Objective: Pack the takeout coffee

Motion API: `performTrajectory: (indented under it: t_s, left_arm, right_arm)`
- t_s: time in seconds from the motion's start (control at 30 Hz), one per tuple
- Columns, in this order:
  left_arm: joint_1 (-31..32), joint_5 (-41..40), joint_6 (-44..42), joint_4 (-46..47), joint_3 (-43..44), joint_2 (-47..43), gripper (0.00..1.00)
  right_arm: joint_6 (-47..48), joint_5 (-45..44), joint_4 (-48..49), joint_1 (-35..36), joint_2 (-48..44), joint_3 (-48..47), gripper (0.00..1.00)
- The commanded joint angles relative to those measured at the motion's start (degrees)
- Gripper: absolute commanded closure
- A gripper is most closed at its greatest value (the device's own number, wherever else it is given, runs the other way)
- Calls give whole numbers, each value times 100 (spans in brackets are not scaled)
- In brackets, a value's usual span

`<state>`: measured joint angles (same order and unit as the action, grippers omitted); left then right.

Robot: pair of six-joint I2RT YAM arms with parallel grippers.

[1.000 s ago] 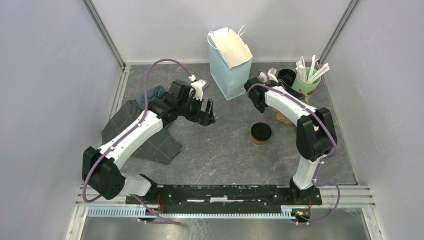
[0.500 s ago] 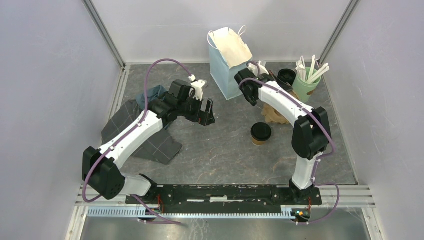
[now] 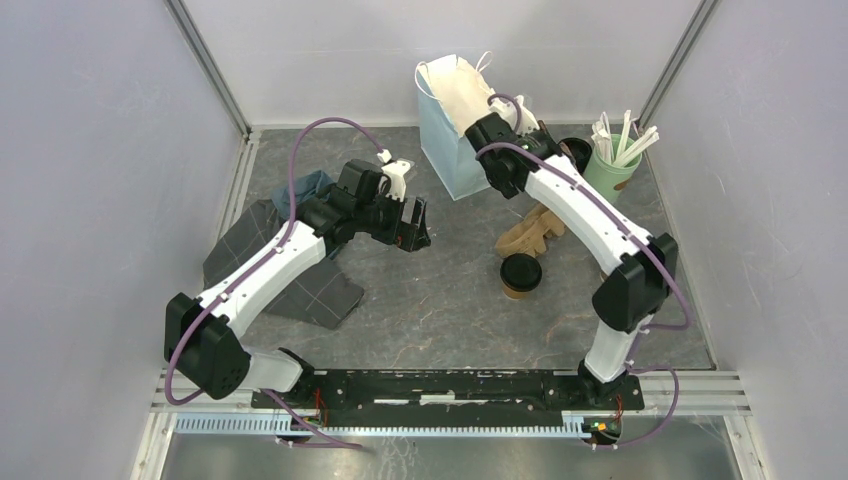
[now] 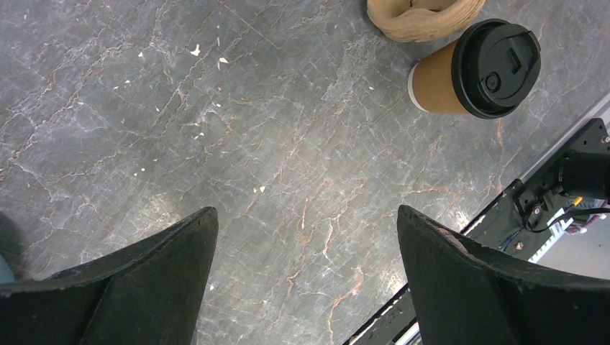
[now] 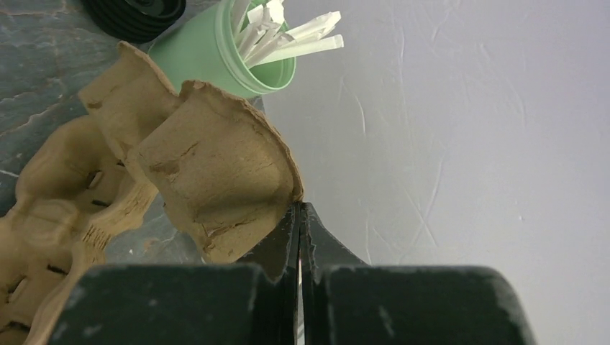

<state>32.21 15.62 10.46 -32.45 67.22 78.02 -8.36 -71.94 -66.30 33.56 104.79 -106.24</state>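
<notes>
The takeout coffee (image 3: 521,272), a brown paper cup with a black lid, stands upright mid-table; it also shows in the left wrist view as the takeout coffee (image 4: 475,68). My left gripper (image 3: 412,228) hovers open and empty to its left, and the left gripper (image 4: 306,215) has only bare table between its fingers. My right gripper (image 5: 298,208) is shut on the rim of the brown pulp cup carrier (image 5: 208,187). The carrier (image 3: 525,235) hangs tilted under the right arm, just behind the coffee. The right arm's wrist is beside the pale blue paper bag (image 3: 455,130).
A green cup of white stirrers (image 3: 612,165) and a stack of black lids (image 3: 574,152) stand at the back right. A grey cloth (image 3: 280,270) lies under the left arm. Walls close in the table on three sides.
The right arm has swung left and back toward the bag, lifting the carrier with it so that it now shows behind the coffee. The left arm has not moved.
</notes>
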Motion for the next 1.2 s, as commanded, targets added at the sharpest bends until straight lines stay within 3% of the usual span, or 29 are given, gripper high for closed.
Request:
performTrajectory:
  t_s: [0.0, 0.5, 0.83, 1.0, 1.17]
  left_arm:
    - [-39, 140, -228, 127, 280, -28, 0]
    - [-38, 146, 997, -81, 818, -23, 0]
    - [-388, 604, 2597, -223, 1534, -552, 0]
    - [-770, 833, 4312, -115, 1314, -865, 3]
    - [-1143, 1163, 5968, -289, 605, -933, 4]
  right_arm:
    - [317, 521, 698, 45, -871, 496, 100]
    - [634, 1904, 1638, 51, -2105, 762, 100]
    - [845, 6345, 3488, 54, -3430, 2398, 100]
    - [582, 7830, 4391, 51, -3738, 3231, 100]
    - [725, 8702, 4632, 78, -3380, 3332, 100]
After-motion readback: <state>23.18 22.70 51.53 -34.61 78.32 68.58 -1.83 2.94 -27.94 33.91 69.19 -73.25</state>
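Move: The held cup carrier hangs from the right fingers, its middle about 5 cm below and 1 cm ahead; the open left gripper it is brought towards is 29 cm left, 11 back and 11 lower. The second carrier lies 7 cm back, 4 left, 27 down; the lidded coffee 18 back, 6 left, 25 down. From the left hand, the held carrier is about 12 cm ahead, 29 right and 5 up. Right hand swings the held carrier 16 cm left and back, counter-clockwise, towards the open, rising left hand. ##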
